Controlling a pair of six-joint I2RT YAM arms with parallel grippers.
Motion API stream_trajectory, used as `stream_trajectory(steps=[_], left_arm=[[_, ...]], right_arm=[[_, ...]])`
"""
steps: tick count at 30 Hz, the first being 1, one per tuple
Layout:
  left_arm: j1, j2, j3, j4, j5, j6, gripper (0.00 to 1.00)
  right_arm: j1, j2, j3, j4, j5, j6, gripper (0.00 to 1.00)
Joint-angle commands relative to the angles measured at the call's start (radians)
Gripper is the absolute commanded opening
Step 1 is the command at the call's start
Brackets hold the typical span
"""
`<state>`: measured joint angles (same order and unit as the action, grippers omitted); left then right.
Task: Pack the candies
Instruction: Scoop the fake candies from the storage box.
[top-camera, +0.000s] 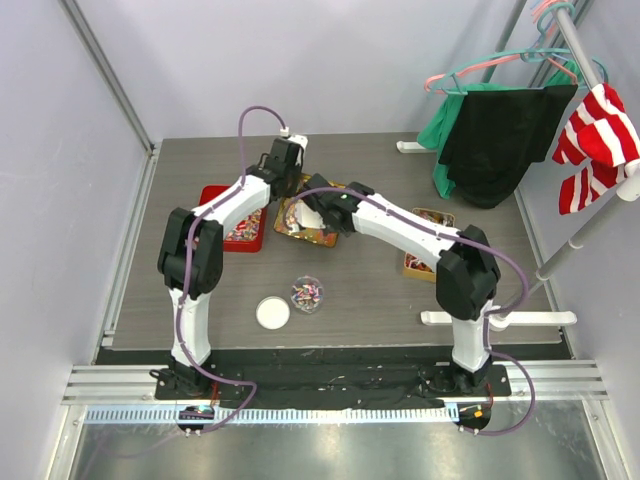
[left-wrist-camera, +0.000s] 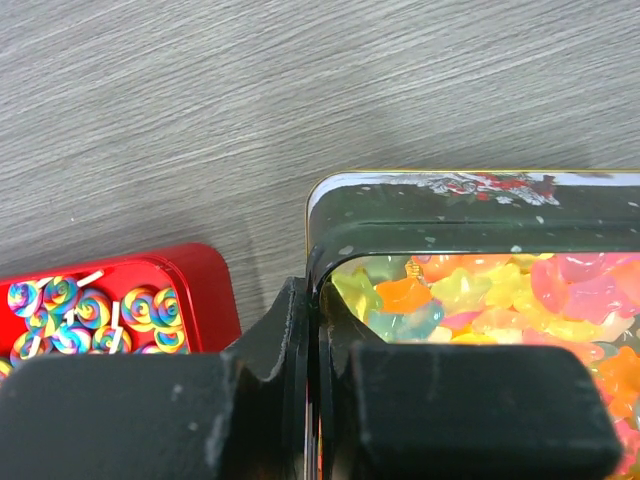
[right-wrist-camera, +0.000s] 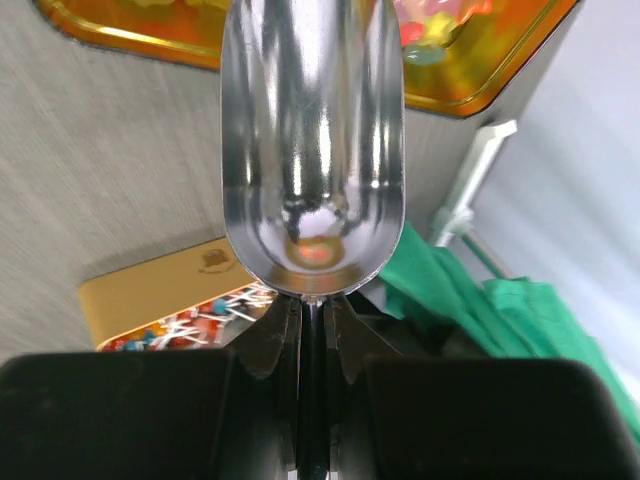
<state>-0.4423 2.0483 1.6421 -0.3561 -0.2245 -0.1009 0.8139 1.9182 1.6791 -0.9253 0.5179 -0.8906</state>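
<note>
Glossy gummy candies (left-wrist-camera: 500, 290) in orange, yellow, pink and green fill a gold tin (left-wrist-camera: 470, 215) at the table's middle (top-camera: 300, 222). My left gripper (left-wrist-camera: 318, 300) is shut on that tin's far-left wall, one finger inside and one outside. My right gripper (right-wrist-camera: 315, 310) is shut on the thin handle of a metal scoop (right-wrist-camera: 312, 150). The scoop's bowl holds no candy and points at the gummy tin (right-wrist-camera: 480, 80). In the top view both grippers, left (top-camera: 292, 195) and right (top-camera: 325, 215), meet over this tin. A small clear cup (top-camera: 307, 293) of mixed candies stands nearer the bases.
A red tin (left-wrist-camera: 200, 270) of swirl lollipops (left-wrist-camera: 90, 315) sits just left of the gummy tin. Another gold tin (top-camera: 425, 250) of candies lies at the right. A white lid (top-camera: 272, 313) rests beside the cup. A clothes rack with garments (top-camera: 500, 130) stands at the back right.
</note>
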Motion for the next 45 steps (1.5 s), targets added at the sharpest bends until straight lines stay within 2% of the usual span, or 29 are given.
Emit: stream_trajectory(steps=[1,8,15,22,33,45], left_arm=[[0.004,-0.06,0.038,0.066,0.027,-0.028,0.0],[-0.006,-0.051,0.041,0.054,0.048,-0.026,0.0],[-0.013,-0.051,0.044,0.046,0.068,-0.023,0.0],[-0.015,-0.059,0.035,0.045,0.068,-0.02,0.0],[-0.015,-0.053,0.039,0.034,0.074,-0.029,0.0],[-0.013,-0.054,0.036,0.002,0.054,-0.06,0.0]], right_arm=[[0.036,0.034,0.079,0.006,0.2,-0.086,0.01],[0.077,0.122,0.102,0.057,0.329,-0.192,0.01],[0.113,0.214,0.114,0.057,0.352,-0.246,0.01],[0.123,0.255,0.182,-0.032,0.191,-0.203,0.01],[0.117,0.188,0.084,-0.089,-0.025,-0.185,0.01],[0.117,0.232,0.073,0.101,-0.076,0.073,0.01]])
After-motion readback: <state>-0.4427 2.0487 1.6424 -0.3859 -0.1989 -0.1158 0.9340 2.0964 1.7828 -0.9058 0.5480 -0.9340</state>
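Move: The gummy candies' tin, its rim pinched in the left fingers, has its middle about 6 cm right, 5 cm back and 4 cm below the left hand. From the right hand, holding the scoop, the tin lies roughly 9 cm left, 6 cm ahead and 9 cm down; the glass storage box some 10 cm left, 10 cm back; the lollipop box about 17 cm right, level with it, both about 12 cm below. Right hand sweeps the held scoop about 6 cm left, sinking 4 cm among the gummies; left keeps pinching the rim. ##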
